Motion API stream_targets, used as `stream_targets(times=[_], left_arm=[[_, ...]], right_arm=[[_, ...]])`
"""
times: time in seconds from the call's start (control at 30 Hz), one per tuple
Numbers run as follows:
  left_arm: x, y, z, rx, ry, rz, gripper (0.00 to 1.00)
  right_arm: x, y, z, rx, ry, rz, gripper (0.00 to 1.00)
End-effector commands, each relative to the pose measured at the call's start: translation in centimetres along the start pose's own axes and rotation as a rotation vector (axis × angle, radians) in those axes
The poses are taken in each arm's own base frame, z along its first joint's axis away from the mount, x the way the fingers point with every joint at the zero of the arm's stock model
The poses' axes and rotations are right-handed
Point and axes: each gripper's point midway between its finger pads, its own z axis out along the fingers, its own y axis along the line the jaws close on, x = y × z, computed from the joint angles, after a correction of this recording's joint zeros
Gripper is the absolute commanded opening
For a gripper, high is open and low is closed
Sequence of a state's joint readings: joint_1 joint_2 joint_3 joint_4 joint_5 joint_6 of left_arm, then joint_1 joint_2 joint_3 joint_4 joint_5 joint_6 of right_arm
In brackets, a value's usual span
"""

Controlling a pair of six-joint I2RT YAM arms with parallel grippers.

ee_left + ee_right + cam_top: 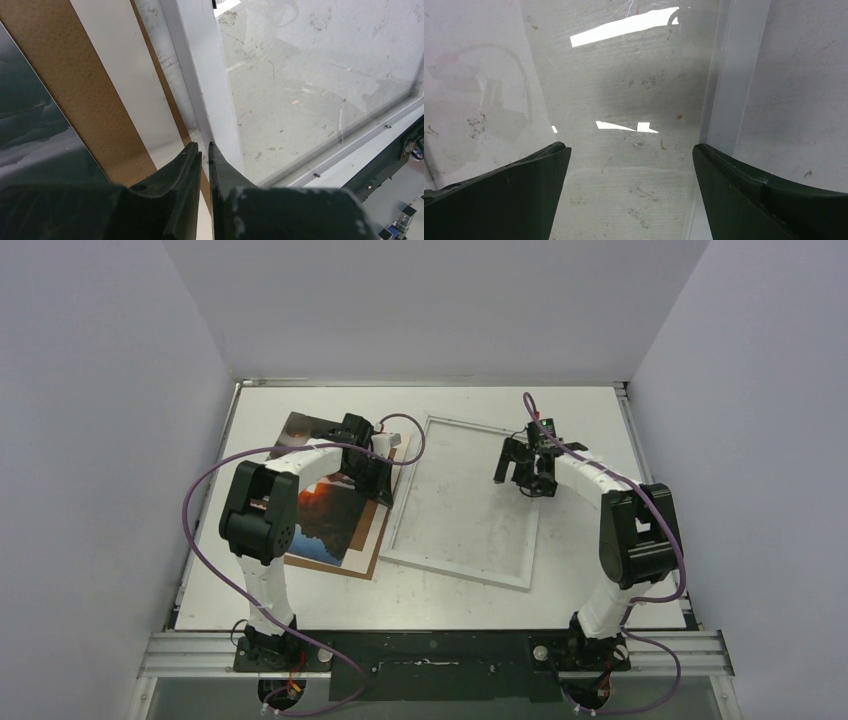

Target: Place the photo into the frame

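The photo [320, 515], a dark sunset print, lies at the left on a brown backing board [366, 540]. Right of it lies the frame [455, 573], a narrow white border around a clear pane. My left gripper [380, 485] hangs low over the board's right edge, next to the frame's left border [200, 75]. Its jaws [205, 146] are shut to a thin slit with nothing visible between them. The photo's dark corner [25, 125] shows at the left of that view. My right gripper [522, 478] hovers open [630, 147] over the pane, just inside the frame's right border [724, 85].
A white strip [130, 85] lies along the brown board [75, 90] between the photo and the frame. The scuffed white table [600, 570] is walled on three sides. The arms' black base rail [430, 650] runs along the near edge.
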State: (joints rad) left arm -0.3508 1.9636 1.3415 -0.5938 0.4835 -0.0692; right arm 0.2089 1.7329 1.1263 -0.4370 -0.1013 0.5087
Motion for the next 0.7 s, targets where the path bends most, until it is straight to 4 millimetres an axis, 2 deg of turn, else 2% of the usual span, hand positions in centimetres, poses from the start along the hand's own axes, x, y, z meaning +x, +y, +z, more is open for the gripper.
stream_targets(times=[0.0, 0.13, 0.27, 0.53, 0.67], left_arm=[[-1.5, -0.8, -1.0, 0.031, -0.045, 0.017, 0.1], [-1.5, -0.8, -1.0, 0.031, -0.046, 0.017, 0.1], [-1.6, -0.9, -1.0, 0.032, -0.047, 0.015, 0.1], [-1.5, -0.9, -1.1, 0.034, -0.047, 0.018, 0.1], [-1.5, -0.9, -1.0, 0.035, -0.045, 0.016, 0.1]], right_arm=[[-0.9, 0.4, -0.9, -0.019, -0.042, 0.009, 1.0], [-1.3, 0.8, -2.4, -0.027, -0.074, 0.01, 1.0], [-0.7, 1.1, -3.1, -0.029, -0.072, 0.002, 1.0], [3.4, 0.7, -2.9, -0.015, -0.012, -0.018, 1.0], [4.6, 0.3, -2.9, -0.001, 0.001, -0.019, 1.0]])
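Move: The clear sheet in the frame is what I'm working on: its middle lies about 10 cm left of my right hand, 3 cm back and 2 cm below. The right rail's middle is some 4 cm to my right and 5 cm back; the near rail's middle is about 17 cm back and 12 cm left. From my left hand, the sheet's middle is level and roughly 15 cm right. I hop my right hand back along the right rail towards the frame's near end, fingers kept wide open: up about 1.5 cm, then some 5 cm back and down towards the clear sheet, edging slightly left, to press the sheet down farther along. My left hand stays still, nearly shut, against the outer side of the left rail. ##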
